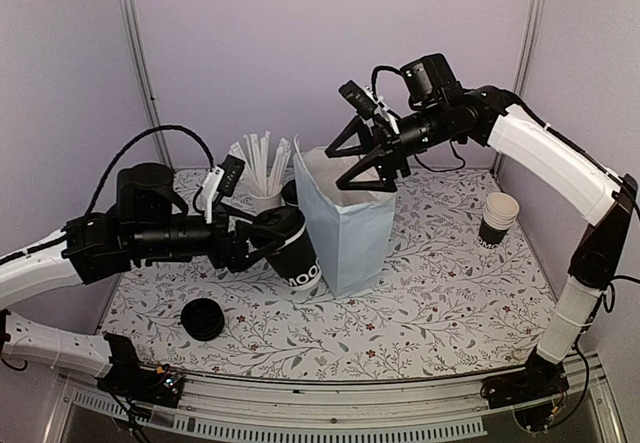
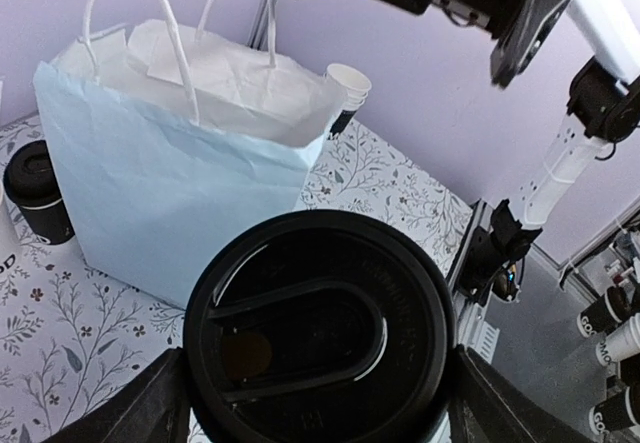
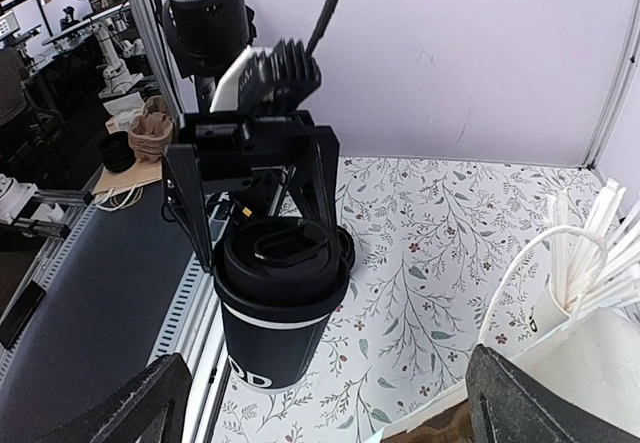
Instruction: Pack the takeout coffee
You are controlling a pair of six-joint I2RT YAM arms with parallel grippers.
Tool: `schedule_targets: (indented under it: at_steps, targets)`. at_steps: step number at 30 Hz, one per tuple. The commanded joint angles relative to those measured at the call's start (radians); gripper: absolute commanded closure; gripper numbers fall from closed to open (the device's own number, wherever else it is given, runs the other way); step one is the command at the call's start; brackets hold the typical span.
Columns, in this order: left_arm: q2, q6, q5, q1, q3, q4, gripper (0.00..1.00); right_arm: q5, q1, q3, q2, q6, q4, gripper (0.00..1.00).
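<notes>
The takeout coffee (image 1: 287, 250), a black cup with a black lid and white lettering, is gripped at its sides by my left gripper (image 1: 262, 243), just left of the light blue paper bag (image 1: 347, 225). It leans away from the bag. In the left wrist view its lid (image 2: 320, 328) fills the lower frame between my two fingers (image 2: 135, 408). My right gripper (image 1: 372, 168) hangs open above the bag's mouth, holding nothing. The right wrist view shows the coffee (image 3: 278, 308) in the left gripper's jaws, and my right gripper (image 3: 335, 418) wide open.
A second small lidded black cup (image 2: 38, 191) stands behind the bag. A cup of white straws (image 1: 262, 173) is at the back left. Stacked unlidded cups (image 1: 498, 218) stand at the right. A pile of loose black lids (image 1: 203, 319) lies front left.
</notes>
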Motion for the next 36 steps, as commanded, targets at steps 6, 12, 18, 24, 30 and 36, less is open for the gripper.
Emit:
schedule_targets:
  at_steps: [6, 12, 18, 24, 30, 36]
  targets:
    - [0.112, 0.064, -0.082, -0.141, -0.105, 0.176, 0.41, 0.131, -0.009, -0.070, -0.132, -0.119, -0.116, 0.01]
    - [0.246, 0.106, -0.127, -0.218, -0.103, 0.275, 0.41, 0.247, -0.122, -0.200, -0.221, 0.017, 0.010, 0.01]
    - [0.359, 0.128, -0.131, -0.280, -0.108, 0.384, 0.41, 0.387, -0.190, -0.243, -0.211, 0.109, 0.041, 0.01]
    - [0.486, 0.165, -0.235, -0.338, -0.100, 0.448, 0.41, 0.400, -0.190, -0.201, -0.094, 0.131, -0.059, 0.01]
    - [0.601, 0.189, -0.278, -0.373, -0.056, 0.460, 0.38, 0.356, -0.189, -0.169, -0.023, 0.154, -0.092, 0.01]
    - [0.635, 0.185, -0.303, -0.395, -0.029, 0.439, 0.02, 0.365, -0.187, -0.150, 0.007, 0.174, -0.093, 0.09]
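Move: The left hand holds a lidded coffee over bare table; the spot it goes for lies about 5 cm back, 13 cm right and 26 cm below. The bag stands some 14 cm ahead and 12 cm right of that hand, the lid stack 2 cm back and 18 cm left. From the right hand, the bag's right rim is about 9 cm ahead, 9 cm right and 12 cm down; the held coffee is 7 cm back and 11 cm left. Left lowers the held coffee 18 cm, going right and back; open right hand swings forward-right, down to bag's rim. ##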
